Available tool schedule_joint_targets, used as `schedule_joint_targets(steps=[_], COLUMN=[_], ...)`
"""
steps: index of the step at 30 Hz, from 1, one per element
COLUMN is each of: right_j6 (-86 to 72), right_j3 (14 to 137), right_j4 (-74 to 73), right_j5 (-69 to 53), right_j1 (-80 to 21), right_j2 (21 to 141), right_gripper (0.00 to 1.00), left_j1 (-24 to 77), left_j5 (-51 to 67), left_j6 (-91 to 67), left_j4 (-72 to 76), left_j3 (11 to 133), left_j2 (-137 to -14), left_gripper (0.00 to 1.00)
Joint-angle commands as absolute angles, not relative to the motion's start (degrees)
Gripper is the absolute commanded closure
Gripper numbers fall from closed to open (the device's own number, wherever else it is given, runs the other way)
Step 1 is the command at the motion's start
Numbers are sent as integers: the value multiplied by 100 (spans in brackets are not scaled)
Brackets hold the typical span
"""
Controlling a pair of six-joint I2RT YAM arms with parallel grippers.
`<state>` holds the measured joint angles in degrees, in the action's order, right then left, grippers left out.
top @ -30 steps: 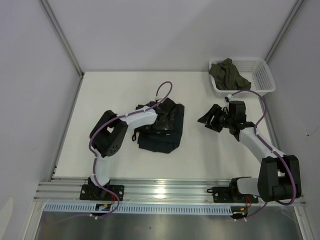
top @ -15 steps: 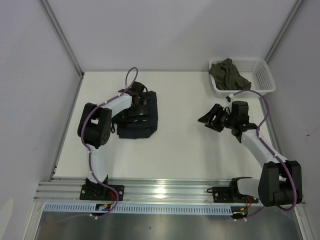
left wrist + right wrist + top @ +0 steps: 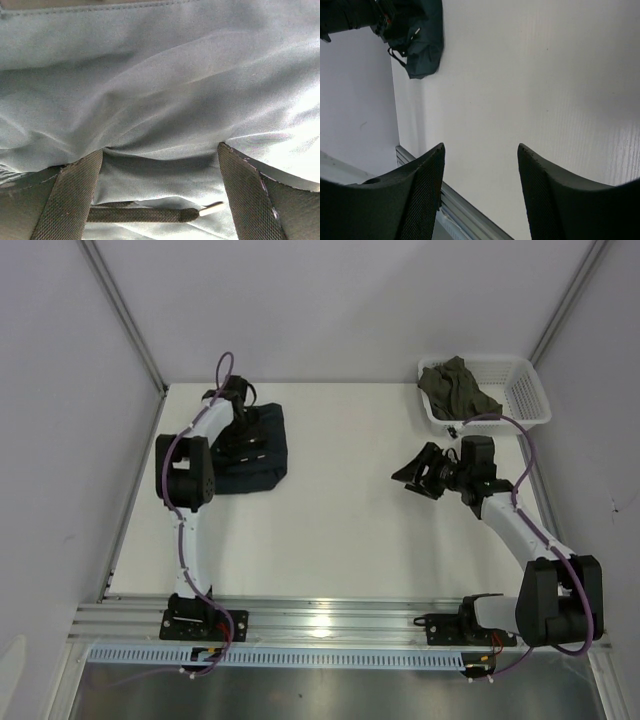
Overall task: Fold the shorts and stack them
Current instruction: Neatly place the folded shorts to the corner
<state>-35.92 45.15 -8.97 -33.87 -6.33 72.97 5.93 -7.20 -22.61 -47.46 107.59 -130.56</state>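
Observation:
The folded dark navy shorts (image 3: 268,448) lie at the far left of the white table (image 3: 350,530). My left gripper (image 3: 243,433) rests on top of them, open. In the left wrist view its fingers (image 3: 75,195) stand wide apart on the blue fabric (image 3: 160,90), and a black drawstring cord (image 3: 145,214) with a white tip lies between them. My right gripper (image 3: 415,478) hovers open over the table's right half with nothing in it. In the right wrist view, the right gripper (image 3: 481,147) sees the shorts (image 3: 425,35) far off at the top left.
A white basket (image 3: 525,390) stands at the back right corner with an olive-green garment (image 3: 455,388) in it. Grey walls close in the table on the left, back and right. A metal rail (image 3: 330,618) runs along the near edge.
My left arm has slid the folded shorts from the table's middle to the far left, staying on top of them. The right gripper has barely moved.

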Motion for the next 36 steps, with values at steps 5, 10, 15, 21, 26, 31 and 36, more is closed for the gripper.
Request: schedule_joint_targets(steps=[5,10,15,21,26,31,36], right_j6=[-3262,-3191,-3182,-3313,-3533,-3665,-3718], right_j3=[5405,5730,6011,6293,6311,6109,5968], right_j4=[-1774,-1960,-1960,-1881,-1705,-1547,-1538], right_j5=[-3367,-3235,-3208,-3033,-2874,-2690,-2645], right_j1=[-913,-1177,-1344,-1713,-2004,-2223,-2320], right_j2=[7339,7506,7847,8209,8385,8236,8060], right_gripper=[37,37,37,37,37,37,37], left_j1=[18,-570,-992,-1318,-1353,-1205,-1037], left_j5=[-256,-44,-245,-44,219,238,123], left_j6=[-1434,-1073,-537,-386,-782,-1195,-1485], left_j4=[-5800,-5784,-4863,-4377,-3947,-3359,-2917], left_j3=[13161,14150,13834,14194,13879,12544,10654], left_j2=[-14236,-14757,-14730,-14906,-14504,-13099,-11490], left_gripper=[1,1,1,1,1,1,1])
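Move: The folded shorts lie right under the left hand's open fingers, their middle about 5 cm back of that hand and 1 cm below it. The bare far-left table corner they are bound for is some 24 cm to its left and 12 cm ahead. From the right hand, that corner lies about 68 cm left, 25 cm ahead and 13 cm lower; the shorts' middle is roughly 43 cm left and 8 cm ahead. The shorts are dragged under the left hand's wide-open, down-pointing fingers, first forward-left, then mostly left, some 19 cm left and 11 cm forward at the farthest, the fingertips tilting outward nearly 20 degrees. Then the hand lifts off the cloth, backing up and right about 5 cm each. The right hand, holding nothing, drifts about 9 cm left above the table, dipping again after a small rise. ##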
